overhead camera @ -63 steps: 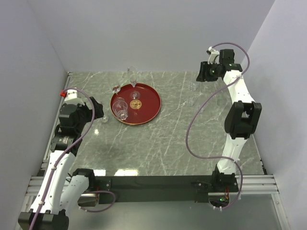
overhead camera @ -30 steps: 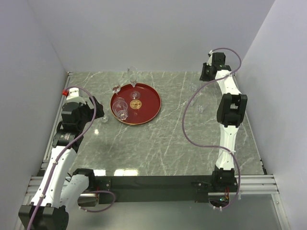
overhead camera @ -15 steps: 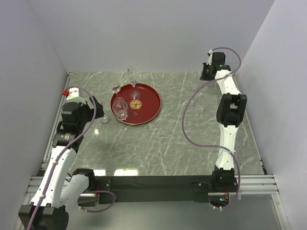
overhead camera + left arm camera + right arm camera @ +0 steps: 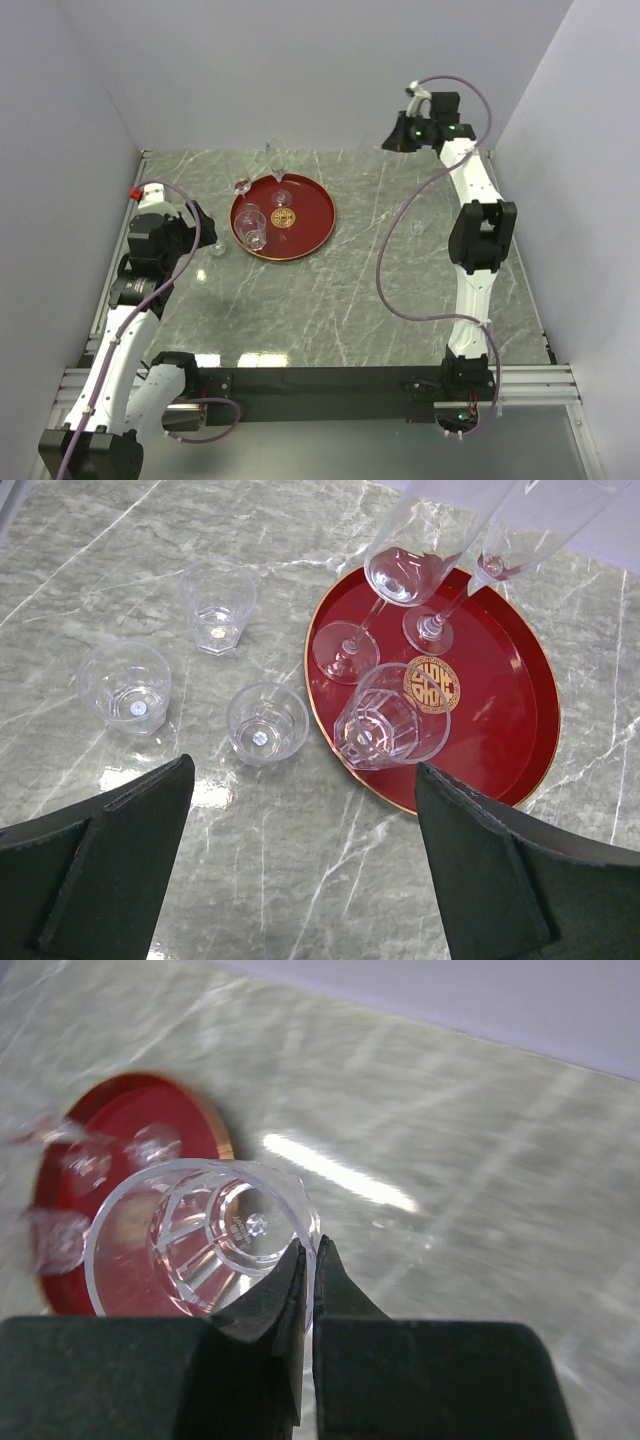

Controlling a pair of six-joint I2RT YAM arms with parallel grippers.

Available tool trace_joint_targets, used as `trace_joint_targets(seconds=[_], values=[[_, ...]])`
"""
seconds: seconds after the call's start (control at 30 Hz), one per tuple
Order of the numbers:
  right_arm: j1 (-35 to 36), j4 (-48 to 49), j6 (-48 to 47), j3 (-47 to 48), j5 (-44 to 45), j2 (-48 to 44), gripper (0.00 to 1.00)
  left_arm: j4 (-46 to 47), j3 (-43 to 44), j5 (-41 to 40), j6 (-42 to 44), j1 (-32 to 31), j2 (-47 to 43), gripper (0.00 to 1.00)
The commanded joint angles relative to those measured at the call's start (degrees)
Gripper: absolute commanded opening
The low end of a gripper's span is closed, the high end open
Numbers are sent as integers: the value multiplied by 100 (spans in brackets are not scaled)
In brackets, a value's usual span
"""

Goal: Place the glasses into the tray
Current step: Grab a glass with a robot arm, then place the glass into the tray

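The round dark-red tray lies at the back left of the table and shows in the left wrist view. On it stand a short tumbler, a stemmed glass and a tall narrow glass. Three small glasses stand on the table left of the tray. My left gripper is open and empty, near them. My right gripper is shut on the rim of a clear tumbler, held in the air at the back.
One more small glass stands on the table at the right, beside the right arm. White walls close the table on the left, back and right. A black rail runs along the near edge.
My right gripper has lifted a tumbler from the back right and swung left towards the tray side. The left arm has not moved.
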Motion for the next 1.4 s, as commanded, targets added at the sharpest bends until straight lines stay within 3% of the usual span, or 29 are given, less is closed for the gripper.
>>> trace_joint_targets(seconds=[0.0,0.2,0.43,0.83,1.37], values=[[465,-57,-362,-108,-920,-311,0,232,-25,-39,127,21,-109,97],[1106,-206,-547,76,-684,-162,0,232,-33,-39,127,21,-118,97],[1678,-382,-740,567,239,304,0,240,-33,5,127,30,-126,97],[2083,30,-890,955,1909,805,0,249,-24,49,118,30,-65,97],[2250,373,-1066,1061,2279,1201,0,249,-16,49,135,30,49,97]])
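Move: The right hand, holding a clear tumbler by its rim, has the red tray's middle about 28 cm to its left, 12 cm back and 19 cm below. On the tray, the nearer flute stands some 28 cm left and 6 cm back, the other flute 37 cm left and 11 cm back, and another tumbler 34 cm left and 19 cm back. From the idle left hand the tray's middle lies about 16 cm ahead, 19 cm right and 21 cm below. The right hand sweeps quickly left towards the tray, about 17 cm in all, drawing back some 6 cm on the way, while its shut fingers keep the tumbler pinched by the rim. Once nearly over the tray's right side it stops going left, sinks to end about 9 cm lower while easing some 4 cm forward again, and rolls its left side down about 20 degrees, bringing the tumbler down beside the nearer flute. ##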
